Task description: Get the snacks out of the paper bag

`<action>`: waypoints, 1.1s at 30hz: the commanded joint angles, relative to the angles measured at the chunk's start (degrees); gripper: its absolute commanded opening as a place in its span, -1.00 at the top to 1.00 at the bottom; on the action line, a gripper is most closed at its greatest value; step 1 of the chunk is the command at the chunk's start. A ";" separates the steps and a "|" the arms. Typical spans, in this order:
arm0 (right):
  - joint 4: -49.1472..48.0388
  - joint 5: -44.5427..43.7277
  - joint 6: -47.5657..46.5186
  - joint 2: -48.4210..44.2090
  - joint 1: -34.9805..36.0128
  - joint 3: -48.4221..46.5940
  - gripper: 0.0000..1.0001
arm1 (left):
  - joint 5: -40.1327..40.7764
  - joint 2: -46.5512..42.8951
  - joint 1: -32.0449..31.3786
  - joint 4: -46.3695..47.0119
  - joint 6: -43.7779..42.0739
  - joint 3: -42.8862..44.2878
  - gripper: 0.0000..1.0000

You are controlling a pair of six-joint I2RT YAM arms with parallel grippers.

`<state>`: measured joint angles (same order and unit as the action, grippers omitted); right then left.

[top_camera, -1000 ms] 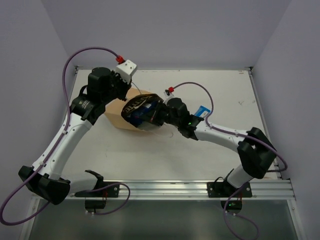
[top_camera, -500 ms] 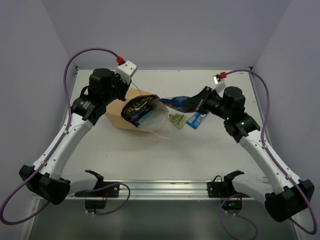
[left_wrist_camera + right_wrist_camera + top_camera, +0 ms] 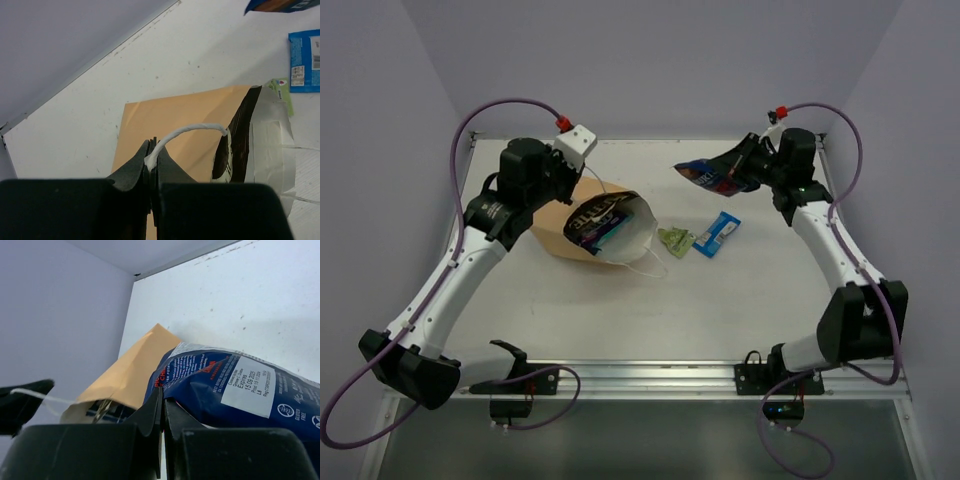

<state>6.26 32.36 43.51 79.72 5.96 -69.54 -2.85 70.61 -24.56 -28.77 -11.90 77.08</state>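
Note:
The tan paper bag (image 3: 558,228) lies on its side at left centre, white mouth facing right. A brown snack bag (image 3: 594,214) and a blue one show inside the mouth. My left gripper (image 3: 582,181) hangs above the bag, shut on its white string handle (image 3: 192,131); in the left wrist view (image 3: 152,157) the string is pinched between the tips. My right gripper (image 3: 748,166) is raised at the back right, shut on the edge of a dark-blue chip bag (image 3: 704,175), also close up in the right wrist view (image 3: 235,390). A blue-white packet (image 3: 717,234) and a small green wrapper (image 3: 674,240) lie on the table.
The bag's second string handle (image 3: 651,268) lies loose on the white table (image 3: 620,310) in front of the mouth. Grey walls close the back and sides. A metal rail (image 3: 650,378) with the arm bases runs along the near edge.
My right gripper has pulled the dark-blue chip bag out of the paper bag's mouth and carried it up to the back right. The green wrapper now lies exposed. The left arm has held still.

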 commanded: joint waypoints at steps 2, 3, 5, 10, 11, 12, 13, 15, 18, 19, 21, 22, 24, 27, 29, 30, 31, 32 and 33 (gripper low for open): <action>-17.30 1.39 -1.76 9.56 -0.24 0.18 1.00 | -3.74 -0.82 -0.23 0.74 -2.86 -0.26 1.00; -18.03 -0.26 -1.41 12.18 -0.33 1.06 1.00 | -4.17 -0.91 -0.23 0.48 -3.30 -0.35 1.00; -20.66 -1.15 -0.88 13.87 -0.24 5.36 0.73 | -5.23 -1.35 -0.23 -0.05 -3.83 -0.52 1.00; -17.79 -5.63 -2.98 10.48 0.11 15.99 -0.14 | -6.72 -3.28 -0.23 -1.72 -6.11 -1.67 1.00; -16.64 -5.99 -4.55 8.89 0.37 16.80 -0.31 | -6.73 -3.72 -0.23 -2.07 -6.38 -2.28 1.00; -15.07 -6.60 -5.53 7.04 1.07 17.15 -0.36 | -6.64 -4.16 -0.23 -2.51 -6.55 -2.63 1.00; -13.66 -8.52 -6.58 2.67 3.42 17.59 -0.39 | -6.12 -4.86 -0.23 -2.60 -6.38 -2.98 1.00; -9.18 -12.39 -9.30 -1.92 7.12 17.59 -0.43 | -5.76 -5.22 -0.23 -2.78 -5.25 -3.78 1.00; -8.02 -18.46 -7.92 -9.04 15.73 18.29 -0.41 | -6.20 -5.04 -0.23 -2.34 -3.05 -3.60 1.00; -8.80 -19.78 -6.95 -10.19 19.84 18.73 -0.40 | -6.46 -4.69 -0.23 -2.08 -2.52 -3.51 1.00; -10.12 -22.25 -4.40 -11.78 25.73 18.74 -0.38 | -7.16 -4.25 -0.23 -1.03 -1.55 -3.25 1.00; -12.30 -22.77 -3.87 -11.61 27.51 18.56 -0.37 | -7.60 -3.82 -0.23 -0.85 -1.29 -3.16 1.00; -13.47 -23.57 -2.21 -9.68 30.77 17.51 -0.36 | -7.35 -3.46 -0.23 -0.41 -0.76 -2.90 1.00; -15.05 -24.79 3.85 -6.61 35.86 15.23 -0.37 | -6.38 -2.85 -0.23 -0.41 -0.06 -2.02 1.00; -14.88 -26.81 7.01 -5.03 37.63 12.51 -0.40 | -6.38 -2.85 -0.23 -0.32 0.30 -1.67 1.00; -14.27 -27.78 7.99 -4.06 38.42 11.28 -0.41 | -6.38 -2.85 -0.23 0.03 0.47 -1.67 1.00; -14.00 -29.18 8.61 -1.96 39.91 9.53 -0.41 | -6.46 -2.76 -0.23 0.12 0.74 -1.67 1.00; -14.17 -29.98 9.74 -0.90 40.62 8.81 -0.42 | -6.46 -2.76 -0.23 0.38 0.74 -1.76 1.00; -14.43 -30.51 10.54 0.16 41.41 8.11 -0.42 | -6.55 -2.67 -0.23 0.39 0.83 -1.76 1.00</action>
<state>-6.35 6.94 48.90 78.50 45.52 -56.64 -9.30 67.96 -24.58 -30.94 -12.45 73.49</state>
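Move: The dark blue packet, already in the right fingers, is bound for bare table about 3 cm ahead of that hand, 2 cm to its right and 20 cm below. The blue snack lies some 8 cm back and 2 cm right of the hand, the green snack 9 cm back and 8 cm left; the bag mouth is about 22 cm left, 10 cm back and 11 cm lower. From the left hand, the landing spot is roughly 8 cm ahead and 33 cm right. The dark blue packet is lowered steeply by the right hand, about 18 cm down and first slightly forward, and let go as the fingers spread wide. Still open, the hand swings up, left and back to the paper bag's mouth, some 20 cm across, dipping slightly at the end. The left hand keeps its pinch on the bag handle, easing back and down 2 to 3 cm. ##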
